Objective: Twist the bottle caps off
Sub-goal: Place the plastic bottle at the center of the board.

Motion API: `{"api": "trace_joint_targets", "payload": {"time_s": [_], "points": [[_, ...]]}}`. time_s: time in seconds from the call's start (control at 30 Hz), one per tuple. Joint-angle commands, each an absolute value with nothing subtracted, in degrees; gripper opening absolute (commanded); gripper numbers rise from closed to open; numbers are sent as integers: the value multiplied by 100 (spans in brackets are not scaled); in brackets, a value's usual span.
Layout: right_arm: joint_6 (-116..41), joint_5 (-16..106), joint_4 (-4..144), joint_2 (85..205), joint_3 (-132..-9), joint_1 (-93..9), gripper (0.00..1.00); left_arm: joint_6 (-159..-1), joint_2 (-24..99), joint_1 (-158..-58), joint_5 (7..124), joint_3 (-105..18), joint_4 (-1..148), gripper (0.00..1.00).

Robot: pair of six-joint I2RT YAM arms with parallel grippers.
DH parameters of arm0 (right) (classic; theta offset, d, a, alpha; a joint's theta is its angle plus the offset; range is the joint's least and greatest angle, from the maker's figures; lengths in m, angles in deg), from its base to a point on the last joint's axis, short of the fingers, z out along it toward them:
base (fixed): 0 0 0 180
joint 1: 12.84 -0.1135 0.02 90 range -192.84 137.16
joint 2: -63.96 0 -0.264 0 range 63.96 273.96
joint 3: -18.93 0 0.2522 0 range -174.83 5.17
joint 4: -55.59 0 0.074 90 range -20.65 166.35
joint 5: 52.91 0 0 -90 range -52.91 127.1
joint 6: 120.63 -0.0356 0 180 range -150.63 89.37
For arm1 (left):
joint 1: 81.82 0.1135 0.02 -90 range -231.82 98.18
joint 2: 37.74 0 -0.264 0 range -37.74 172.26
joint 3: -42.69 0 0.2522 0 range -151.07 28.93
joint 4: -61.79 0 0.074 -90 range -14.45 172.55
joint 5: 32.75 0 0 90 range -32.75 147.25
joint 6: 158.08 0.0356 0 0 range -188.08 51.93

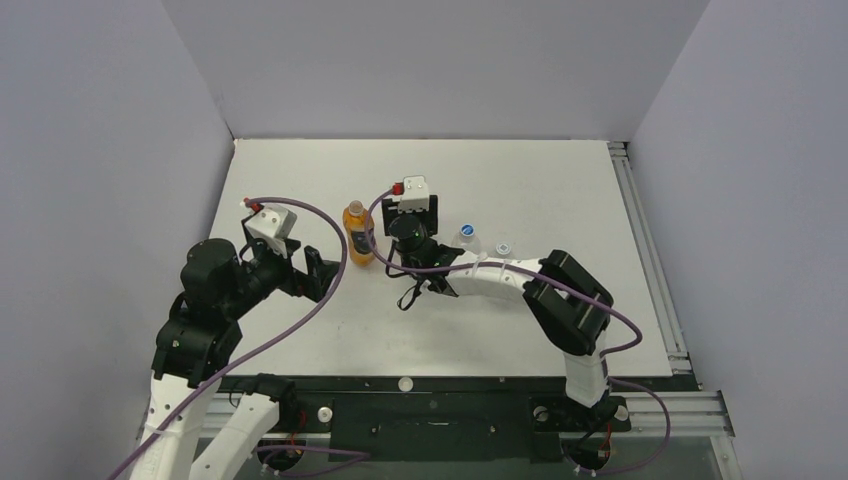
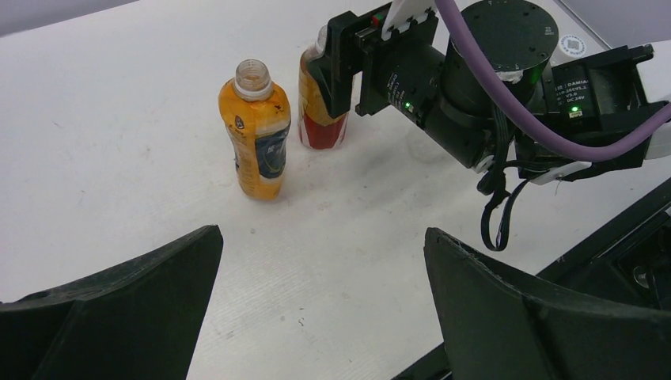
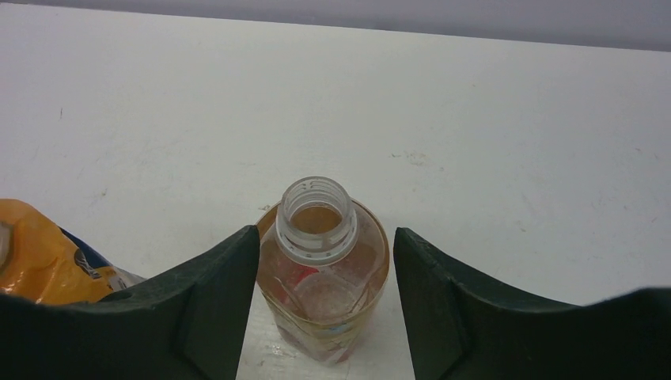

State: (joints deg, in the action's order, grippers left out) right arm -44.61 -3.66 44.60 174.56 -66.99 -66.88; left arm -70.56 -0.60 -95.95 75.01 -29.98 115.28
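The reddish-brown bottle (image 3: 324, 277) stands upright with its neck bare, no cap on it. My right gripper (image 3: 326, 237) is open around its shoulder, one finger on each side, with a thin gap on the right. Just left of it stands the orange bottle (image 2: 255, 131), dark label on its side, also without a cap. My left gripper (image 2: 324, 261) is wide open with nothing between its fingers, high over the table in front of the orange bottle (image 1: 357, 232). A clear bottle (image 1: 467, 238) with a bluish top stands right of my right gripper (image 1: 411, 212). Another clear bottle with a white cap (image 1: 503, 248) stands beside it.
The right arm's forearm and purple cable (image 1: 480, 272) stretch across the table's middle. The left arm's cable (image 1: 330, 215) loops near the orange bottle. Grey walls close in the table on three sides, and a metal rail (image 1: 645, 250) runs along its right edge.
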Motion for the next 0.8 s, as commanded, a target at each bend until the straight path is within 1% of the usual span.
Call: {"api": "trace_joint_targets", "payload": {"time_s": [0.0,0.17,0.23,0.37,0.47,0.57,0.67,0.77], "points": [[-4434,-448,4432,16881,-6631,-6768,60,-7018,-95,-9566,7619,-3226,11353,97],[-4356,-387,4472,16667,-6671,-6802,68,-7055,-101,-9564,7652,-3235,11336,97],[-4295,-329,4544,16580,-6724,-6803,73,-7076,-86,-9563,7671,-3241,11330,97],[-4180,-169,4870,16350,-6919,-6808,77,-7089,-39,-9570,7689,-3315,11338,97],[-4296,-123,5643,15929,-7090,-6844,78,-7062,15,-9566,7640,-3420,11407,97],[-4619,141,6326,15147,-7024,-6870,78,-7048,188,-9565,7513,-3588,11588,96],[-4929,261,7403,14484,-6918,-6832,78,-7022,412,-9559,7377,-3730,11915,97],[-4981,594,8120,13799,-6750,-6667,78,-7034,577,-9562,7392,-3874,12074,97]]}}
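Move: The plastic bottle with the red-and-yellow label stands upright between the right hand's fingers, about 1 cm ahead of the hand point, dead centre, its middle some 4 cm below. At the same height, the orange bottle stands 11 cm left and 1 cm back; the blue-capped bottle is some 13 cm right and 6 cm back. From the left hand, the plastic bottle lies about 21 cm ahead, 15 cm right and 18 cm down. Back the right gripper off the standing plastic bottle, spreading the already parted fingers further as it rises. Lift almost straight up for the first 6 cm, easing back slightly, then speed up to about 15 cm in all while swinging some 7 cm back and 5 cm right, with a slight counter-clockwise turn of the wrist. ##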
